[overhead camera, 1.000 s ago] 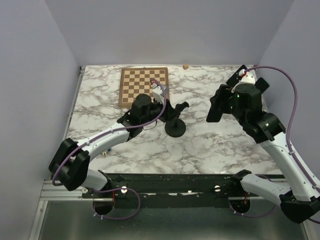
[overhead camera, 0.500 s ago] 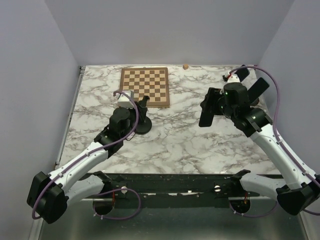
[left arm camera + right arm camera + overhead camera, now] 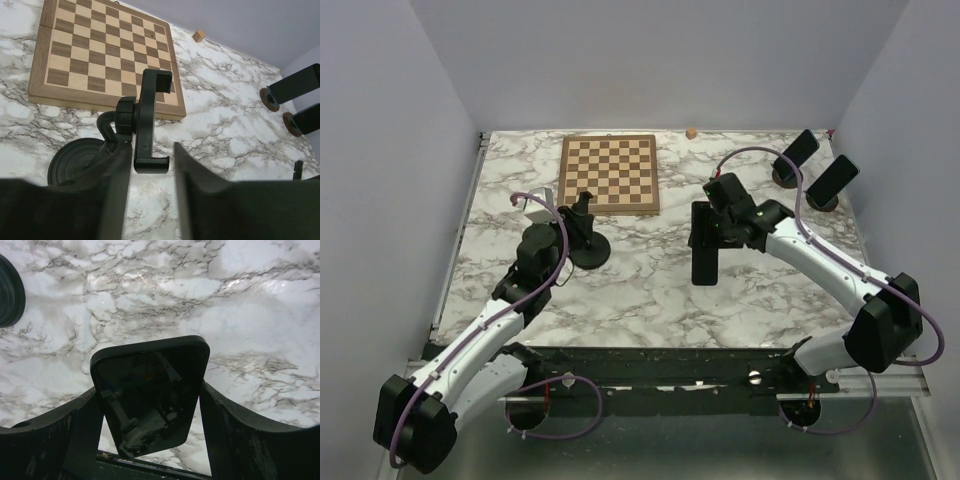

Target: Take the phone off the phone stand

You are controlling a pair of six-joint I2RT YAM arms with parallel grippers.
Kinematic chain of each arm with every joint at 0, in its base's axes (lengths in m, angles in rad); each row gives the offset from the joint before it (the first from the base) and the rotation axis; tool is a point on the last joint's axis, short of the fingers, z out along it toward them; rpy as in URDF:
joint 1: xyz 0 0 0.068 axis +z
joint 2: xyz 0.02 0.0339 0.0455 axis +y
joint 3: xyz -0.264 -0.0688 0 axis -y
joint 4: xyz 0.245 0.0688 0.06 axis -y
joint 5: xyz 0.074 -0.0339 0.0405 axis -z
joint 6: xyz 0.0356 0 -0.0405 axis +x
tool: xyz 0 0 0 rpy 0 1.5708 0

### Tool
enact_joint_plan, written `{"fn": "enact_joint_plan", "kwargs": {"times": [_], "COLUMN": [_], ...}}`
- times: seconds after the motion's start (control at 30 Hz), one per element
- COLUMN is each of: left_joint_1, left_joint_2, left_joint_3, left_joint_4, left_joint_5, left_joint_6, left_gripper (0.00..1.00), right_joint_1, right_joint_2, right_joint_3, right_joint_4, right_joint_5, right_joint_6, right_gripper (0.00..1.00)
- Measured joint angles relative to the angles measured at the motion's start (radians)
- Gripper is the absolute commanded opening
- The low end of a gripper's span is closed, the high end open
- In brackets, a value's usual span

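The black phone (image 3: 704, 243) is off the stand and sits between the fingers of my right gripper (image 3: 712, 232), which is shut on it low over the middle of the marble table (image 3: 770, 290). In the right wrist view the phone's dark screen (image 3: 150, 390) fills the gap between both fingers of that gripper (image 3: 150, 407). The black phone stand (image 3: 588, 240) stands left of centre with its cradle empty. My left gripper (image 3: 568, 236) is opening around it. The left wrist view shows the cradle's lower lip (image 3: 150, 162) between the fingers of the left gripper (image 3: 152, 182) and the round base (image 3: 75, 160) to the left.
A wooden chessboard (image 3: 608, 174) lies at the back behind the stand. Two more dark phones on small round stands (image 3: 795, 155) (image 3: 832, 180) sit at the back right. A small wooden cube (image 3: 691, 132) rests at the far edge. The table's left rail (image 3: 460, 230) is near the left arm.
The left arm has dragged the stand from the table's centre leftward. The right arm has carried the phone from the right side down and left towards the middle.
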Motion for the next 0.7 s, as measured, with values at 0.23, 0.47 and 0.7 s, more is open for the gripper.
{"fn": "enact_joint_plan", "kwargs": {"times": [0.23, 0.47, 0.7], "left_joint_1": [0.013, 0.017, 0.022], "left_joint_2": [-0.051, -0.113, -0.137], "left_joint_3": [0.021, 0.184, 0.404], "left_joint_4": [-0.106, -0.288, -0.349], "left_joint_5": [0.01, 0.009, -0.018], "left_joint_6": [-0.03, 0.009, 0.114], "left_gripper": [0.99, 0.99, 0.98], "right_joint_1": [0.093, 0.253, 0.336], "right_joint_2": [0.055, 0.143, 0.175], "right_joint_3": [-0.005, -0.04, -0.058], "right_joint_4": [-0.004, -0.019, -0.054], "right_joint_5": [0.038, 0.107, 0.154], "right_joint_6": [0.116, 0.246, 0.372], "right_gripper": [0.01, 0.01, 0.05]}}
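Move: The left fingers are already closed on the upper part of the phone stand, whose middle is about 5 cm straight below that hand. The chessboard's middle is some 23 cm ahead, 4 cm right and 14 cm below. The right hand already holds the phone. The bare table it heads for, nearer the front edge, is about 10 cm back, 7 cm left and 13 cm below, with the stand roughly 27 cm left of that hand, 5 cm ahead and 5 cm below. The left fingers open wide and let go of the phone stand; the hand eases back about 3 cm and left as much, then climbs 15 cm clear, tipping its fingers up 10 degrees. Meanwhile the right hand keeps its grip on the phone and carries it back, down and left, 6 to 8 cm each way, towards the bare table near the front edge. ##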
